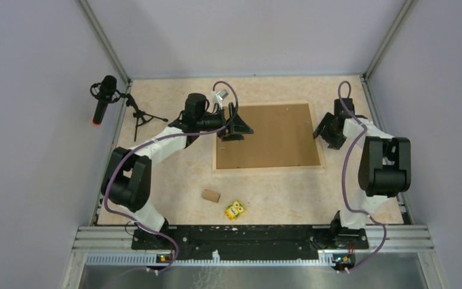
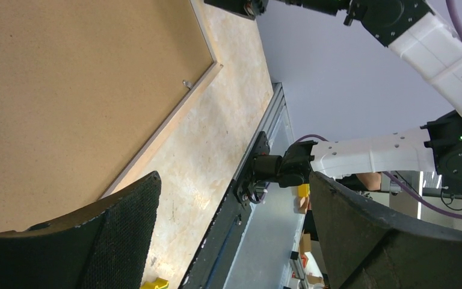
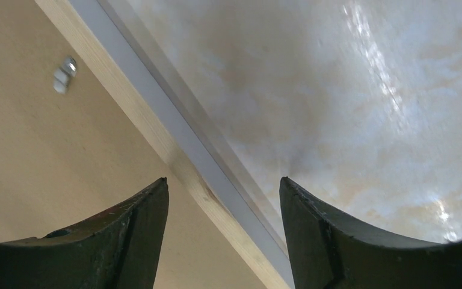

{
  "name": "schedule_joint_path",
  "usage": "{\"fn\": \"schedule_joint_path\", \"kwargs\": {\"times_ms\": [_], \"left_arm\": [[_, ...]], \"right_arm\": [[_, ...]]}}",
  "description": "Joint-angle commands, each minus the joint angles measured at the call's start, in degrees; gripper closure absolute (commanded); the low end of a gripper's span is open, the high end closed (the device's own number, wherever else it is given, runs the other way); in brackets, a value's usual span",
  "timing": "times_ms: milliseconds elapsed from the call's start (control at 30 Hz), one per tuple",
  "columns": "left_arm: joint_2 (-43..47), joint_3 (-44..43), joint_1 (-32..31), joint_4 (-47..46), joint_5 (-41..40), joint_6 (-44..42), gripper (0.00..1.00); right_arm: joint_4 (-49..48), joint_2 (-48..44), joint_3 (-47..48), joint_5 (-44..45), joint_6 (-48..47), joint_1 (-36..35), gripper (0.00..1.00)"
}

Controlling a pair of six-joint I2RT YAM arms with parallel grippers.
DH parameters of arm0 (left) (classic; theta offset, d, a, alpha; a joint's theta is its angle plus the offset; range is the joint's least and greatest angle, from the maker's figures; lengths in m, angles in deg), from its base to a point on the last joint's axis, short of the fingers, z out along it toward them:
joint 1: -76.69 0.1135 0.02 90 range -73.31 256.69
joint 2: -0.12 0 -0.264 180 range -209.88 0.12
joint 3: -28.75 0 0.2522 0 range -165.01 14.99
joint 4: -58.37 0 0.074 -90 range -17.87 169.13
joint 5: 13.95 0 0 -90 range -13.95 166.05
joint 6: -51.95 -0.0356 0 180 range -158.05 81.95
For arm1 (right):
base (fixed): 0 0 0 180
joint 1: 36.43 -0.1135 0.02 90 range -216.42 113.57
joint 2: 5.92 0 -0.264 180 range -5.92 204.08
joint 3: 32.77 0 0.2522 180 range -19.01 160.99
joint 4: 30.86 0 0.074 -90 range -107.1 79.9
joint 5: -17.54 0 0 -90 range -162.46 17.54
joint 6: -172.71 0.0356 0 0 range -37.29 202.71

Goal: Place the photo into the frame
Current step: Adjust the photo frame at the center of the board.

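Note:
The frame lies flat at the table's middle, its pale wood strips around a plain brown backing board. The photo is hidden from every view. My left gripper hovers at the frame's left edge, tilted on its side and open with nothing between its fingers; its wrist view shows the gripper and the frame strip off to the left. My right gripper is at the frame's right edge. In its wrist view that gripper is open, one finger on each side of the frame strip, with gaps on both sides.
A small brown cylinder and a yellow toy lie near the front, below the frame. A microphone on a tripod stands at the far left. A metal turn clip sits on the backing board near the right strip.

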Motion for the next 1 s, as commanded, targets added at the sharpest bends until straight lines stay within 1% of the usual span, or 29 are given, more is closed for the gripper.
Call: {"fn": "schedule_joint_path", "kwargs": {"times_ms": [0, 100, 200, 400, 433, 700, 800, 967], "left_arm": [[1.9, -0.7, 0.2, -4.1, 1.3, 0.7, 0.05], [1.8, -0.6, 0.2, -4.1, 1.1, 0.6, 0.05], [1.4, -0.6, 0.2, -4.1, 1.3, 0.6, 0.05], [1.2, -0.2, 0.2, -5.5, 2.0, 1.7, 0.05], [1.3, -0.2, 0.2, -5.4, 1.8, 1.6, 0.05], [0.7, -0.1, 0.2, -5.2, 1.7, 1.5, 0.05], [1.0, -0.1, 0.2, -5.3, 1.6, 1.5, 0.05], [1.1, -0.3, 0.2, -4.7, 1.2, 0.9, 0.05]], "right_arm": [[1.8, 5.6, 8.9, -0.1, 5.8, -0.4, 0.34], [3.0, 9.9, 13.7, 0.7, 8.5, -1.1, 0.34], [4.3, 13.0, 18.4, 0.5, 8.9, -2.0, 0.33], [2.8, 15.4, 21.3, -0.2, 8.6, -2.3, 0.29], [3.0, 15.9, 21.8, 0.2, 8.6, -3.6, 0.29], [8.0, 21.1, 27.3, 4.9, 6.4, -5.5, 0.28], [9.3, 22.5, 28.3, 6.5, 5.9, -6.3, 0.29], [11.0, 23.7, 27.5, 8.9, 3.8, -7.6, 0.35]]}}
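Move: The photo frame's right rail runs fore and aft just under the right hand; its middle is level with the hand, roughly 2 cm to its left and 2 cm below. A clip on the backboard lies about 11 cm ahead and 4 cm to the left, and the frame's far right corner some 20 cm ahead and 2 cm left. From the left hand, the middle of that rail is around 38 cm to the right, 5 cm ahead and 18 cm below. Run the right gripper forward along the frame's right rail by about 10 cm, quickly at first and then slowing, and ease it some 3 cm left until the clip sits near the left fingertip. Keep the fingers open and low astride the rail, one over the backboard, the other just outside the frame, coming close to the rail's outer side. ##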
